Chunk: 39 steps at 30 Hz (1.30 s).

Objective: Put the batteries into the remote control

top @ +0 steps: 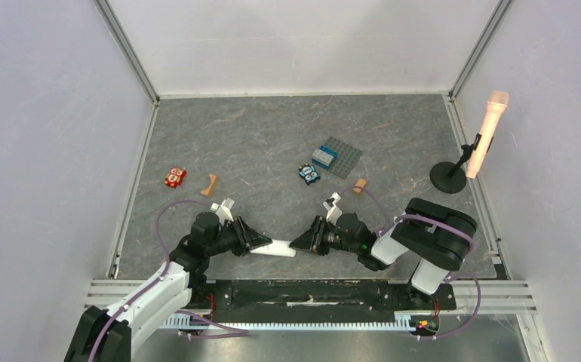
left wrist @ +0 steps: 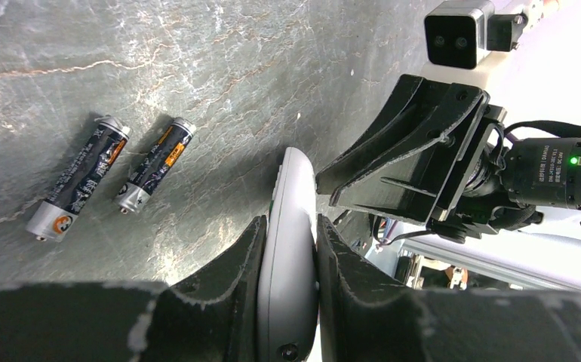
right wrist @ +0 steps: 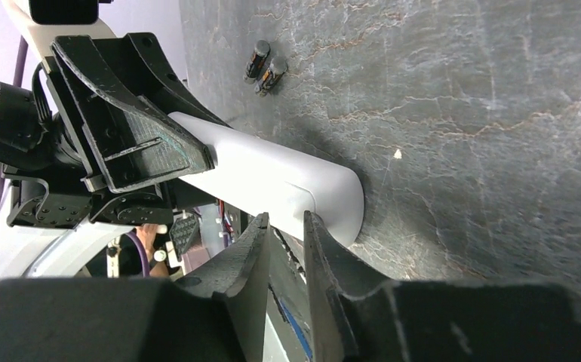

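My left gripper [top: 261, 241] is shut on the white remote control [top: 278, 247], which it holds low over the table near the front edge; its jaws press both sides of the bar [left wrist: 287, 256]. The remote's free rounded end [right wrist: 333, 197] points at my right gripper [top: 300, 243]. That gripper [right wrist: 286, 219] stands open by a narrow gap, tips at the remote's lower edge, with nothing seen between the fingers. Two batteries [left wrist: 80, 177] [left wrist: 155, 164], dark with silvery ends, lie side by side on the table beyond the remote, also seen in the right wrist view [right wrist: 265, 66].
Farther back lie a red-orange toy [top: 175, 176], a brown block [top: 210, 184], a grey studded plate with a blue brick [top: 338, 157], a small blue-white item [top: 309, 174] and another brown block [top: 360, 185]. A microphone on a stand [top: 472, 151] stands at the right wall.
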Motion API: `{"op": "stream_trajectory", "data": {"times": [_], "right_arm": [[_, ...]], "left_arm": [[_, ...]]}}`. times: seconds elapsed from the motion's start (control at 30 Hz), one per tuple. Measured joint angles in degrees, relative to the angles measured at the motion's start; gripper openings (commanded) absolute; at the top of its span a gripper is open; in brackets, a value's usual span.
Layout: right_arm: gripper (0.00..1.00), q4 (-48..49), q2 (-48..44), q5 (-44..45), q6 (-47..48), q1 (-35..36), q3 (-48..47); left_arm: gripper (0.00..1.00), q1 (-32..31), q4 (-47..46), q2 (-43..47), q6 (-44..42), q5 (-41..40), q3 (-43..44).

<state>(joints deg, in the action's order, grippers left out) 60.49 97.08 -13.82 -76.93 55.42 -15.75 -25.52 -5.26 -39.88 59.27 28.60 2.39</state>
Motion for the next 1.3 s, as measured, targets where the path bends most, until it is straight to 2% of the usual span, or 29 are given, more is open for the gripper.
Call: {"op": "stream_trajectory", "data": {"times": [0.6,0.87,1.03,1.13,1.2,1.3], "right_arm": [[0.23,3.76,1.18,-1.29,-2.69,-1.14,0.44],[0.24,9.62,0.59,-1.97,-5.03,-3.30,1.70],[0.34,11.13,-6.05,-2.84,-4.81,-4.83,1.97],[0.45,3.96,-13.20,0.13,-1.25,-7.17,2.05],[0.48,-6.16,-18.71,5.05,3.23,-8.48,0.98],[0.51,-18.03,-22.32,10.95,9.40,-8.96,-2.62]], "left_arm": [[0.02,0.04,2.05,0.26,-0.22,-2.19,1.11],[0.02,0.07,2.60,0.44,-0.26,-5.16,1.81],[0.02,-0.13,2.80,0.44,-0.28,-5.66,2.16],[0.02,-0.13,3.06,0.46,-0.26,-5.70,2.27],[0.02,-0.24,3.45,0.57,-0.26,-5.81,2.45],[0.02,-0.35,3.87,0.76,-0.31,-6.03,2.64]]}}
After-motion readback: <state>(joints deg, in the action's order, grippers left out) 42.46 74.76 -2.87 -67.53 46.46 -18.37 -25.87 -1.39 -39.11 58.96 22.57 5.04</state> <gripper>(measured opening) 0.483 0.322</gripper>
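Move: The battery cover, still on the remote, lies right at the right hand's fingertips: about 3 cm to its left, level fore and aft, and 1 cm lower. The remote's middle is some 7 cm to that hand's left; the two batteries lie about 11 cm left, 3 cm farther out and 4 cm below. From the left hand, which holds the remote, the cover is roughly 5 cm right and 1 cm back. The battery cover is worked at its edge by the right fingertips, which stay almost in place on it at first, then pry upward, tipping up about 15 degrees, and climb quickly some 8 cm. The right hand then swings forward and a little right, away from the remote, turning clockwise as its fingers open to about half. The left hand keeps its grip on the remote, easing forward 1–2 cm. ##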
